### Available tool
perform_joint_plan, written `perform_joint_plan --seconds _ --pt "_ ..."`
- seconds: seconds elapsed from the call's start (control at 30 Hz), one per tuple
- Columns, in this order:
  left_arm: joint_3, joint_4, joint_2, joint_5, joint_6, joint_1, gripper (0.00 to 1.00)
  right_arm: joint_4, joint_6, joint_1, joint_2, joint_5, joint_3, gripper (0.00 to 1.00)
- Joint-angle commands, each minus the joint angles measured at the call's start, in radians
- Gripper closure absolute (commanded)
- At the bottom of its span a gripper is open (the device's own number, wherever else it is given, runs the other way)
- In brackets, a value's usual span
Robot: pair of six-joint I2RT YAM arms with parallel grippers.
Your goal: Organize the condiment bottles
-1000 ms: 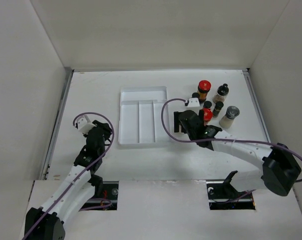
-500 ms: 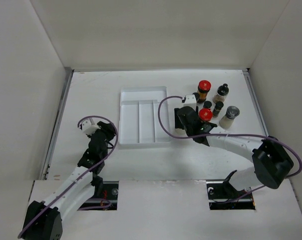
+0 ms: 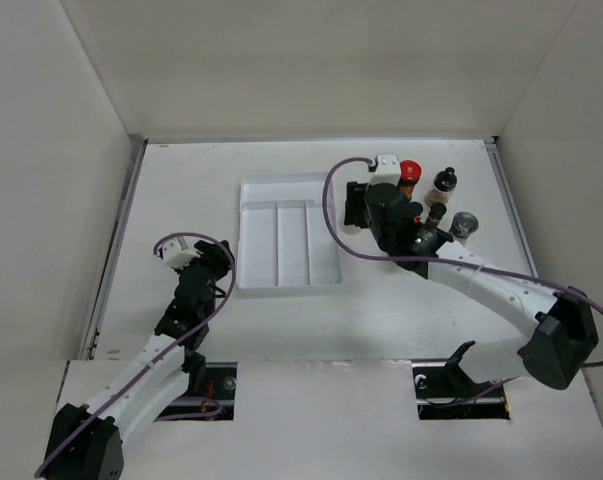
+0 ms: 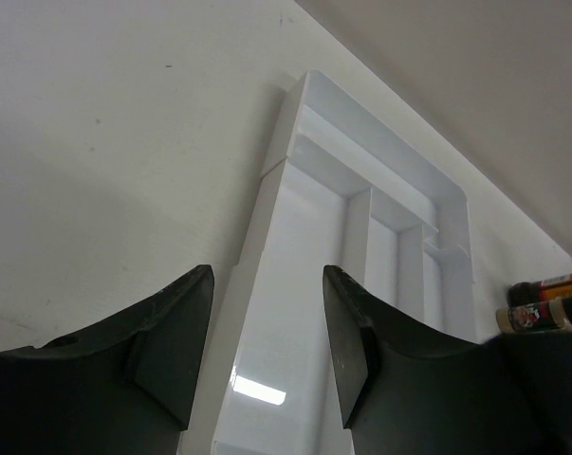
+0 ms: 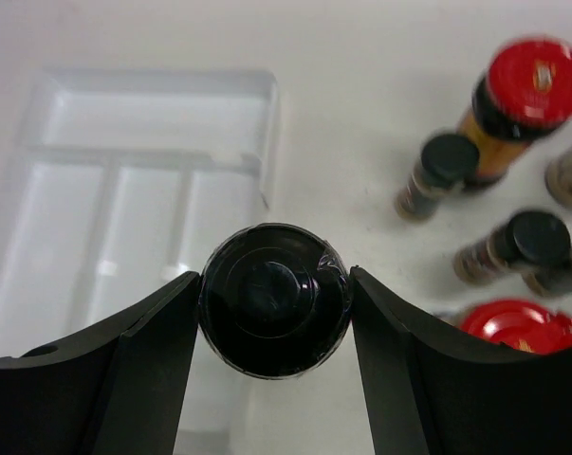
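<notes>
In the right wrist view my right gripper (image 5: 275, 284) is shut on a black-capped condiment bottle (image 5: 274, 299), seen from above with both fingers pressed against its cap. It hangs over the table just right of the white tray (image 5: 153, 85). Other condiment bottles stand to the right: a red-capped one (image 5: 532, 85), three small dark ones (image 5: 437, 171) (image 5: 518, 242), and another red cap (image 5: 518, 327). From above, my right gripper (image 3: 379, 210) covers part of that group; a red cap (image 3: 410, 170) and a grey cap (image 3: 464, 224) show. My left gripper (image 4: 267, 284) is open and empty at the tray's left side.
The white four-compartment tray (image 3: 281, 185) lies mid-table, its compartments bare. White walls close in the table on the left, back and right. My left arm (image 3: 186, 300) lies low along the table's left side, its purple cable looping above it.
My right gripper has closed on the black-capped bottle and carried it toward the back of the table. The left gripper's jaws have parted a little and it edged toward the tray.
</notes>
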Motion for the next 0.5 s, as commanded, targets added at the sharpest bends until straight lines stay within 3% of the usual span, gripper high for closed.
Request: perform_joint_plan --seconds 0.0,0.47 --pt "-0.005 0.048 0.004 0.009 -0.001 0.008 0.52 0.132 -0.043 0.007 0.082 -0.060 0.178 0.48" --pt "-0.034 0.033 -0.055 0.076 -0.048 0.068 0.50 0.180 -0.032 0.033 0.751 -0.151 0.888 0.49"
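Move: The black-capped white bottle is already held in the right hand. The tray's wide far compartment lies about 18 cm ahead of that hand, 16 cm left and 17 cm below; the tray's long slots are only 4 cm ahead and 14 cm left. The red-lidded jar stands some 15 cm ahead, 14 cm right, with the small black-capped bottle about 13 ahead, 9 right. From the left hand, the compartment lies roughly 24 cm ahead, 13 cm right. The white bottle, still pinched by its black cap, is swept by the right hand quickly left and forward, about 16 cm across and 13 cm out, away from the standing bottles and towards the tray's far compartment. Its path arcs up some 5 cm, then sinks back to about its starting height, the hand turning slightly counter-clockwise with the grip kept. ##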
